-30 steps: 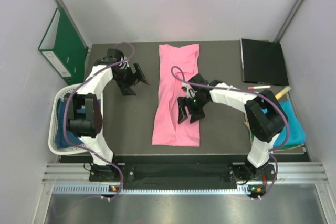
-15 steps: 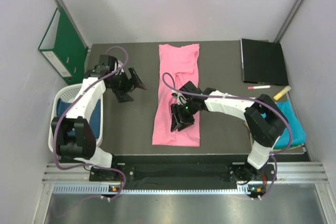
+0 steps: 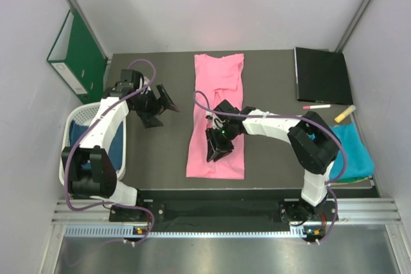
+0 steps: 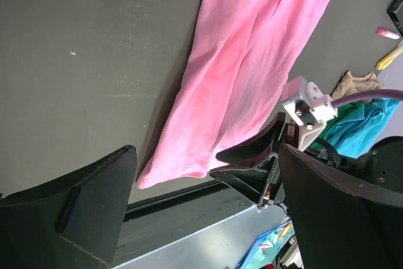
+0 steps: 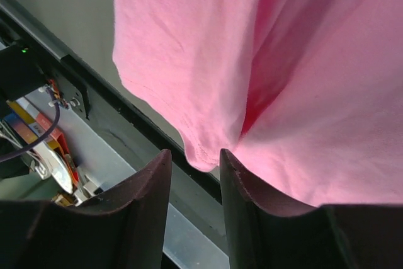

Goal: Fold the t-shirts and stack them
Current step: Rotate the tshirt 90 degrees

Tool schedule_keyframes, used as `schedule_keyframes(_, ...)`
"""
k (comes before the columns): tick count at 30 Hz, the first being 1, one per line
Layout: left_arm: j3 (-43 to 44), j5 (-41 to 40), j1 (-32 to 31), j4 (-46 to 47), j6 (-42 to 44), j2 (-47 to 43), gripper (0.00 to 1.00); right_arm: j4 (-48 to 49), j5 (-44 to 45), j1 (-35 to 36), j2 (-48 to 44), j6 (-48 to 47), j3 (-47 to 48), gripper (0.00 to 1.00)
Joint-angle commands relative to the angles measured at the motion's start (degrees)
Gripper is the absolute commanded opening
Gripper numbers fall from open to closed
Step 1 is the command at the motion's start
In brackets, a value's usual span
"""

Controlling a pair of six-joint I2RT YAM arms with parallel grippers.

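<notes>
The pink t-shirt [image 3: 217, 110] lies in a long strip down the middle of the table, also in the left wrist view [image 4: 252, 61] and the right wrist view [image 5: 283, 61]. My right gripper [image 3: 214, 151] is low over its near left part. Its jaws [image 5: 195, 162] stand narrowly open, with a fold of the pink hem dipping between the tips. My left gripper [image 3: 164, 100] hangs wide open and empty [image 4: 208, 218] over bare table left of the shirt. A teal t-shirt [image 3: 356, 152] lies at the right edge. Dark blue cloth [image 3: 117, 144] sits in the basket.
A white lattice basket [image 3: 69, 162] stands at the left edge, with a green ring binder [image 3: 77, 56] behind it. A black folder [image 3: 321, 75], a pink marker [image 3: 316, 106] and a yellowish stick [image 3: 345, 113] lie at the back right. The table's front rail runs close to the shirt's near hem.
My right gripper slid left and nearer along the pink shirt, and its jaws narrowed. The left gripper rose a little, still open.
</notes>
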Motion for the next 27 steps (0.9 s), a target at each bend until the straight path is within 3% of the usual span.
schedule_keyframes(1, 0.10, -0.11, -0.08, -0.77, -0.31, -2.57, 0.99, -3.13, 2.17, 1.73, 1.38, -1.71, 3.16, 0.36)
schedule_keyframes(14, -0.87, -1.34, -0.08, -1.03, -1.72, -4.07, 0.99, -5.86, 2.00, 3.22, 5.42, -4.52, 4.22, 0.31)
schedule_keyframes(18, -0.96, -1.69, -0.08, -1.21, -1.81, -4.24, 0.99, -4.46, 0.95, 3.66, 5.34, -4.61, 3.78, 0.09)
schedule_keyframes(27, -2.98, -2.31, -0.16, -0.42, -1.98, -4.68, 0.99, -8.58, 1.12, 3.57, -0.28, -4.26, 4.48, 0.01)
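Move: The raised fold of the t-shirt near its front hem, where I'll pinch, lies about 2 cm back, 1 cm to the right and 3 cm below my right hand. The shirt's near-left corner is some 6 cm back and 8 cm left of this hand, its near-right corner 7 cm back and 11 cm right, both about 4 cm down. From my left hand the fold is roughly 18 cm back, 15 cm right and 14 cm below. I lower my right hand about 3 cm and draw it back some 2 cm towards the shirt's front hem, edging slightly right, while the fingers tip some 5 to 10 degrees nearer to straight down. Once down at the cloth, I shut the part-open fingertips and pinch the fold's ridge. ##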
